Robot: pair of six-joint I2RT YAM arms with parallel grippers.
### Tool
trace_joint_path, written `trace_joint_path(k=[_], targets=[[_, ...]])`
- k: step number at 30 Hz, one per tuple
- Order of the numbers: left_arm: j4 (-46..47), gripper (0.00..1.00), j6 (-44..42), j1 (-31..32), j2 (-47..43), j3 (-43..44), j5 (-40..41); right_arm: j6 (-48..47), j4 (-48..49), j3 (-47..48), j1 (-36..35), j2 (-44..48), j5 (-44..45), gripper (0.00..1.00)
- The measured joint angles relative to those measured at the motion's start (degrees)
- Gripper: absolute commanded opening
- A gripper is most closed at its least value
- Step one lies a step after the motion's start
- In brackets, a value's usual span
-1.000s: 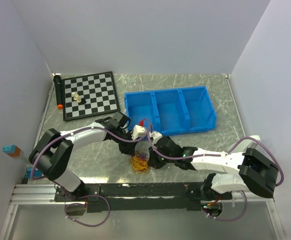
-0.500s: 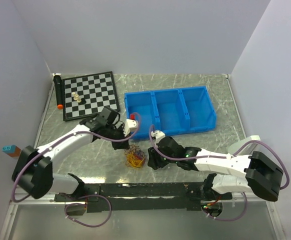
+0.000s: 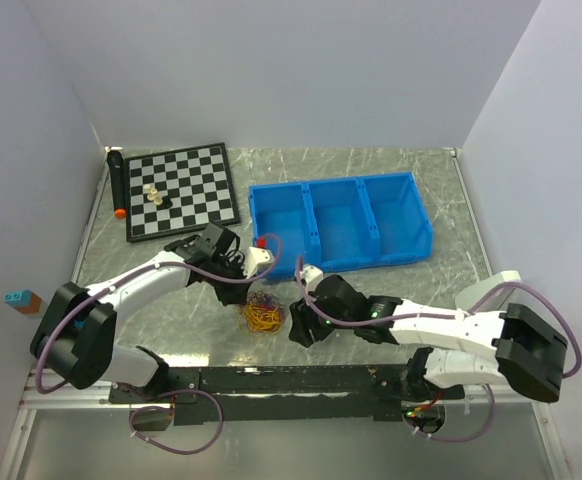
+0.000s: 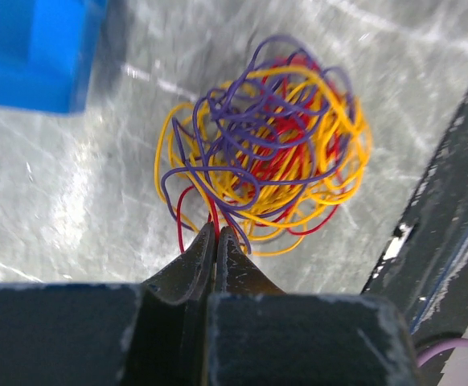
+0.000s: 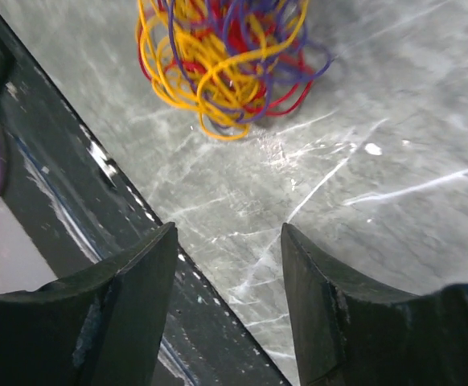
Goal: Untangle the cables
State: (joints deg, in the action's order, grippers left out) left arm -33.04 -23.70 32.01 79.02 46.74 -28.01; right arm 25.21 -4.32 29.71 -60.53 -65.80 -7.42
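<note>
The cables (image 3: 264,315) lie in one tangled ball of yellow-orange, red and purple strands on the grey table near its front edge. My left gripper (image 3: 257,288) reaches down to the ball's far side. In the left wrist view the left gripper (image 4: 215,229) is shut, with a red strand of the cables (image 4: 270,153) running into its tips. My right gripper (image 3: 297,326) sits just right of the ball. Seen from the right wrist, the right gripper (image 5: 227,229) is open with only bare table between its fingers, and the cables (image 5: 222,64) lie a short way ahead, untouched.
A blue three-compartment bin (image 3: 331,187) stands behind the cables. A chessboard (image 3: 181,190) with a few pieces and a black cylinder (image 3: 117,185) lie at the back left. The black base rail (image 3: 301,380) runs along the near edge, close to the cables.
My right gripper has opened. My left gripper has shut at the ball's edge and shifted left, and the ball has moved slightly left with it.
</note>
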Motion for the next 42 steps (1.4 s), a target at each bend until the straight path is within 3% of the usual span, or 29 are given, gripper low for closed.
trace_joint_path(k=[8,24,26,30,32,37,42], targets=[[1.22,0.01,-0.02,-1.4,1.46,-1.86,2.99,-3.23,1.03,2.69,-0.72,-7.91,-1.33,0.5],[3.56,0.01,0.0,-4.48,2.29,-4.52,4.04,-4.74,5.6,10.54,0.15,-17.59,-2.14,0.39],[3.56,0.01,0.04,-4.74,2.4,-4.76,4.2,-4.81,6.05,10.86,0.61,-18.45,-2.62,0.33],[3.41,0.01,0.35,-5.31,2.47,-4.92,4.17,-5.16,6.27,12.39,1.29,-19.87,-3.39,0.07],[3.41,0.01,0.35,-5.51,2.47,-4.92,4.11,-5.05,6.6,12.74,1.38,-19.98,-3.58,0.0],[3.15,0.01,-0.31,-5.97,2.19,-4.94,4.15,-4.66,6.49,12.48,1.53,-19.32,-3.28,0.0],[2.12,0.01,-2.19,-7.67,0.31,-4.94,4.52,-3.76,5.68,8.63,1.53,-13.05,-1.68,0.0]])
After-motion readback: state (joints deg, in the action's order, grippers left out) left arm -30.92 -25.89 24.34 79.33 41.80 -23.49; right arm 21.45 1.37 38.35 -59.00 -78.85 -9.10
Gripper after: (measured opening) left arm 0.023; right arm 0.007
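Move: The cable bundle's middle lies about 5 cm to the right of the left hand, 4 cm back and 4 cm below; its fingers already pinch a red strand from its edge. From the open right hand the bundle is some 9 cm to the left, 4 cm ahead and 4 cm below. The blue tray's middle lies roughly 20 cm ahead and 25 cm to the right of the left hand. The cables are drawn to the left by the strand still pinched in the left fingers, as that hand moves about 5 cm left and sinks some 3 cm. Meanwhile the right hand dips, then reaches left and forward some 7 cm after the bundle, its fingers narrowing and finally shutting, before easing back about 2 cm to the right with no strand visible in them. ##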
